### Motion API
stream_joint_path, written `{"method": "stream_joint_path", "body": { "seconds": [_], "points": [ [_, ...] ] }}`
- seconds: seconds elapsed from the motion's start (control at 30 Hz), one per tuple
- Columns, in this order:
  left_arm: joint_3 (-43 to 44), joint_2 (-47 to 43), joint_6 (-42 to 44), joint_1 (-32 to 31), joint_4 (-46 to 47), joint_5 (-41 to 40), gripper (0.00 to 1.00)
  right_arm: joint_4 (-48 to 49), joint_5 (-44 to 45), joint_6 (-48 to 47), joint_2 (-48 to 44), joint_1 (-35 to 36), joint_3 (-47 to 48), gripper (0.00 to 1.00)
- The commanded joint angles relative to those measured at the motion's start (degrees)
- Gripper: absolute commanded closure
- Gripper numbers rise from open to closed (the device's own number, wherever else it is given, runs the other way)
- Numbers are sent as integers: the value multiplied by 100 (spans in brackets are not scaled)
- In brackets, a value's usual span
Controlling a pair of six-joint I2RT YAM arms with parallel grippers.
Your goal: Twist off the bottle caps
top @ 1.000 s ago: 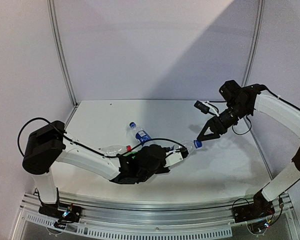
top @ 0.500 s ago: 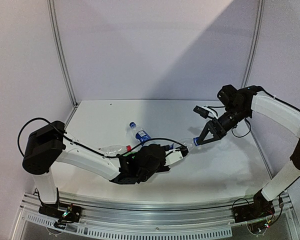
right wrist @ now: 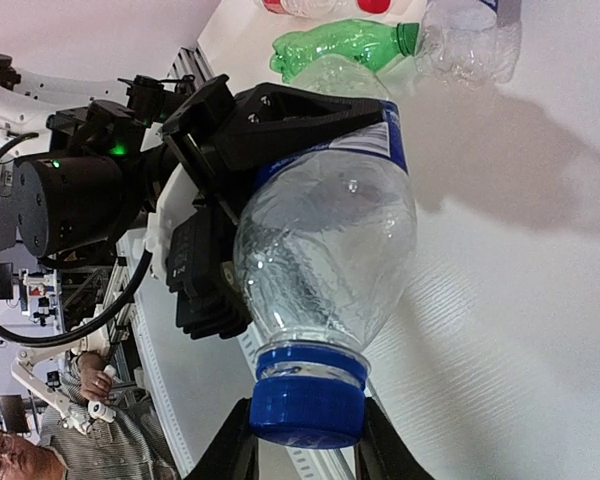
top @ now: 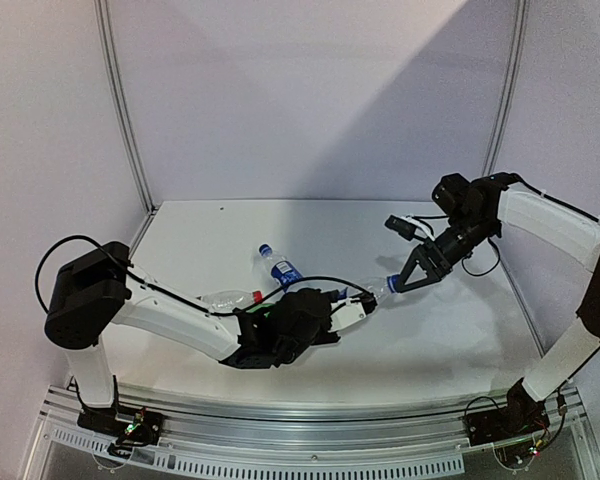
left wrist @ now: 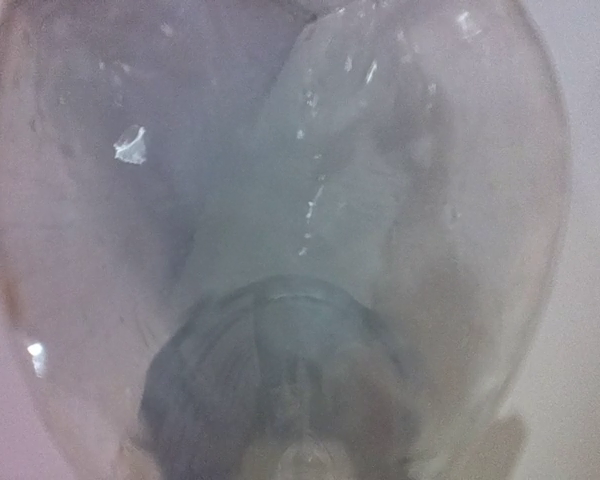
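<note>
My left gripper [top: 363,304] is shut on a clear bottle with a blue label [right wrist: 325,240], held level above the table with its neck pointing right. In the left wrist view that bottle [left wrist: 310,200] fills the frame and hides the fingers. My right gripper [right wrist: 306,428] is shut on the bottle's blue cap [right wrist: 308,400], one black finger [right wrist: 235,450] pressed on each side. From above, the right gripper [top: 400,284] meets the cap [top: 390,286] right of centre.
Behind the left arm lie a clear bottle with a blue cap [top: 265,249] and one with a red cap [top: 257,296]. A green bottle [right wrist: 340,45] with a green cap lies beside them. White walls enclose the table [top: 450,340].
The right gripper came down and left onto the blue cap and closed on it. The left arm and its bottle stayed put.
</note>
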Motion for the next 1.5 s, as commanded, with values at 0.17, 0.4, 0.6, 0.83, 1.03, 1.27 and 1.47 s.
{"method": "stream_joint_path", "body": {
  "seconds": [0.17, 0.4, 0.6, 0.83, 1.03, 1.27, 1.47],
  "points": [
    [92, 37, -354, -48, -525, 731, 74, 447, 1709, -2031, -466, 389, -6, 93],
    [225, 76, -535, -44, -1006, 1395, 74, 2414, 3248, -4783, -1562, 795, -1164, 90],
    [270, 159, -552, -35, -1104, 1496, 74, 4028, 3678, -7057, -2621, 1065, -2492, 86],
    [296, 187, -570, -19, -1188, 1527, 74, 4408, 4610, -7935, -3042, 1868, -3173, 61],
    [205, 78, -567, -8, -1142, 1454, 74, 3153, 4223, -6909, -3121, 1812, -2532, 45],
    [167, -20, -553, -8, -1068, 1076, 74, 1571, 3064, -5889, -3508, 1454, -1795, 42],
    [56, -176, -573, 0, -848, 996, 74, 1533, 2449, -5118, -3749, 1330, -2001, 43]
  ]
}}
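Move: The blue cap of the held bottle is already between the right fingers, right at that hand's point. From the left hand, which grips the bottle body, the cap is about 10 cm to the right, level fore and aft, and 6 cm above. From the right hand, the blue-label bottle lies some 24 cm left, 15 cm ahead and 17 cm below; the green bottle is about 27 cm left, 4 cm ahead and equally low. Right hand twists the cap about 115 degrees, opens, lifts 7 cm up and back; left lowers the bottle. ##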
